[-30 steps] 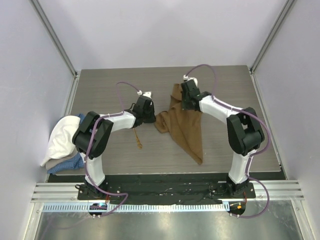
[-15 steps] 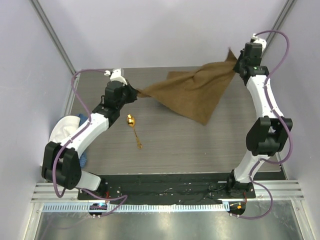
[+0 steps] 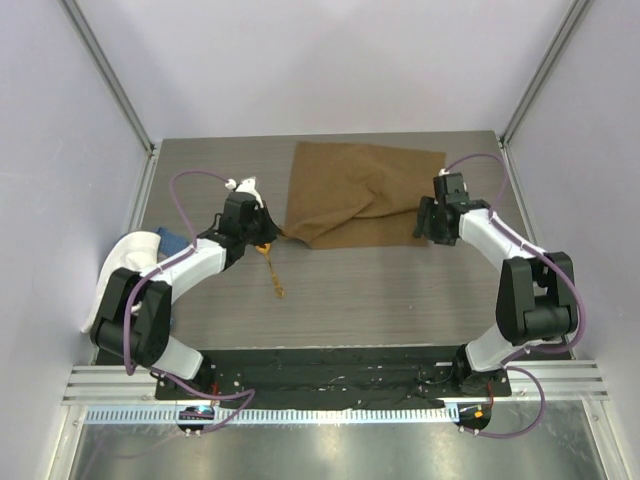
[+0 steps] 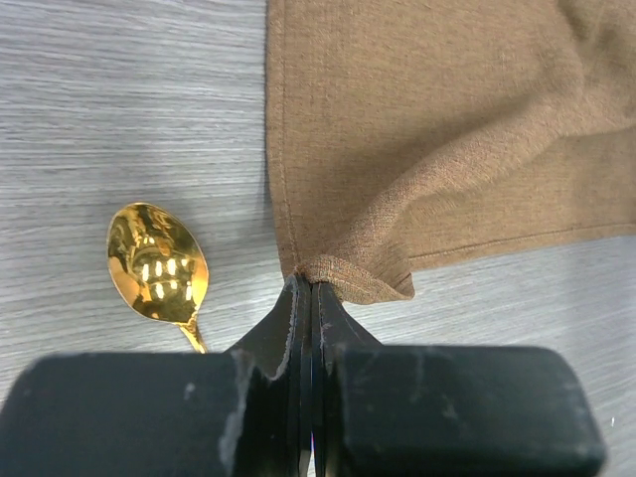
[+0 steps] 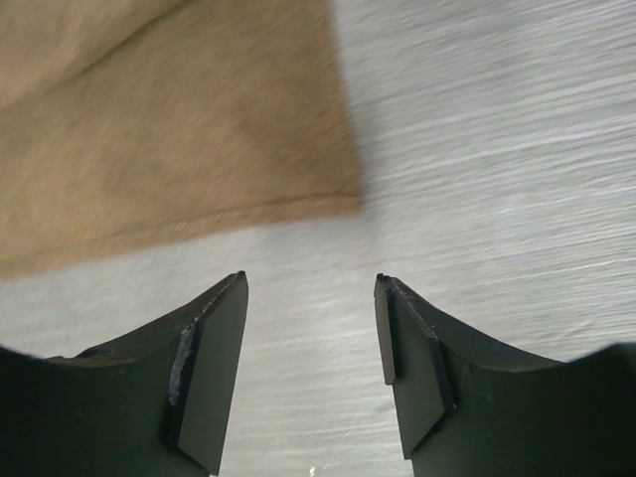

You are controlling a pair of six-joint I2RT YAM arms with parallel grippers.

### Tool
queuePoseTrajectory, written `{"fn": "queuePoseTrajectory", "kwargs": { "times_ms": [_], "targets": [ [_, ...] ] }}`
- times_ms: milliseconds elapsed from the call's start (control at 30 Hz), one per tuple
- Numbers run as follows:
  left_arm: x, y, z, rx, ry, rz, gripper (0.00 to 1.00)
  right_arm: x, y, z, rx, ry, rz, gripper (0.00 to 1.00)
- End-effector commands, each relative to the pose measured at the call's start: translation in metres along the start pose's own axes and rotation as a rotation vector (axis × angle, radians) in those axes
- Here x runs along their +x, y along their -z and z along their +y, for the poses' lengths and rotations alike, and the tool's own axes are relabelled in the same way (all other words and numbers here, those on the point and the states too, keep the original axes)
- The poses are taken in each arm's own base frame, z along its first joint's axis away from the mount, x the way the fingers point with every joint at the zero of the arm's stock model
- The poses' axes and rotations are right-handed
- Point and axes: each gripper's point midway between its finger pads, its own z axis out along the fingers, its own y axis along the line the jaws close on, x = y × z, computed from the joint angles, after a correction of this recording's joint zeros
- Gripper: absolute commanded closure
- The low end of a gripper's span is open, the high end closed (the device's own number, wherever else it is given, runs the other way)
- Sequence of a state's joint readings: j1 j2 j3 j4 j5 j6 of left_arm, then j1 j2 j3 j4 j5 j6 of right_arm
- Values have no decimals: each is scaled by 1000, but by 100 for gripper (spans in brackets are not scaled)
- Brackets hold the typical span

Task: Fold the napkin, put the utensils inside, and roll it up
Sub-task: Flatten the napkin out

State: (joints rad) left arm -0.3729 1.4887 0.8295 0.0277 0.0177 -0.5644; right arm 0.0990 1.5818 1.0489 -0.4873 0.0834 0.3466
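The tan-brown napkin [image 3: 360, 190] lies spread on the far half of the table [image 3: 400, 290], with a raised fold across its middle. My left gripper [image 3: 268, 233] is shut on the napkin's near left corner [image 4: 358, 278], a little above the table. The gold spoon [image 3: 274, 278] lies just near of that gripper, its bowl [image 4: 157, 263] left of the fingers. My right gripper [image 3: 424, 222] stands open at the napkin's near right corner. In the right wrist view its fingertips [image 5: 310, 283] hold nothing, and the napkin [image 5: 169, 129] lies a little beyond them, apart.
A white cloth [image 3: 122, 275] is heaped at the table's left edge with a blue cloth [image 3: 172, 240] under it. Metal frame posts rise at the back corners.
The napkin, stretched in the air between both grippers half a second ago, now lies on the table. The right gripper has let go and opened. Both arms have come down since then.
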Motion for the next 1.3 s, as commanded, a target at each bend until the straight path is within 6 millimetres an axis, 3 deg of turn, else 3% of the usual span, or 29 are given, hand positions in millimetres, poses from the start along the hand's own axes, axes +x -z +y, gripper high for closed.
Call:
{"fn": "queuePoseTrajectory", "kwargs": {
  "times_ms": [0,200,333,567,800,933,967,1133,1267],
  "targets": [
    [-10,-2,-13,58,-3,-23,100,-12,6,7,6,10,-100,39],
    [-7,-2,-16,74,6,-15,100,-13,-19,-3,83,43,-77,45],
    [-10,0,-18,77,4,-20,100,-22,-31,2,81,54,-72,48],
    [-12,3,-13,47,-13,-22,100,-20,-44,6,72,64,-42,51],
    [-15,0,-11,32,-25,-22,100,-6,-52,7,61,62,14,71],
    [-15,0,-11,31,-30,-21,100,-1,-42,1,69,47,21,95],
    [-15,0,-11,32,-32,-20,100,0,-34,0,69,44,19,97],
    [-13,2,-11,32,-33,-17,100,2,-3,-15,111,19,-4,99],
    [-2,4,-14,30,-50,5,100,20,25,-29,164,10,57,99]
  ]
}}
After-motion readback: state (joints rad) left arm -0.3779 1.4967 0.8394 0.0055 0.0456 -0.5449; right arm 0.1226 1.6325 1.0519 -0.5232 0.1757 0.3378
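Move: The napkin's near right corner lies just beyond and below the open right gripper, about 2 cm ahead, 1 cm to its right and 5 cm down; the far right corner is some 25 cm ahead and 7 cm right. The left hand already pinches the near left corner, raised clear of the table. From it, the near right corner is about 30 cm right, roughly level; the spoon's middle is about 5 cm back, 3 cm left. The right hand sinks about 5 cm, easing some 2 cm forward onto the napkin's near right corner, and shuts its fingers from roughly half open to pinch that corner near the table. Keeping this new grip, it draws the corner back towards the robot by about 3 cm while rising some 2.5 cm, as the left hand stays nearly still with the near left corner still pinched. ##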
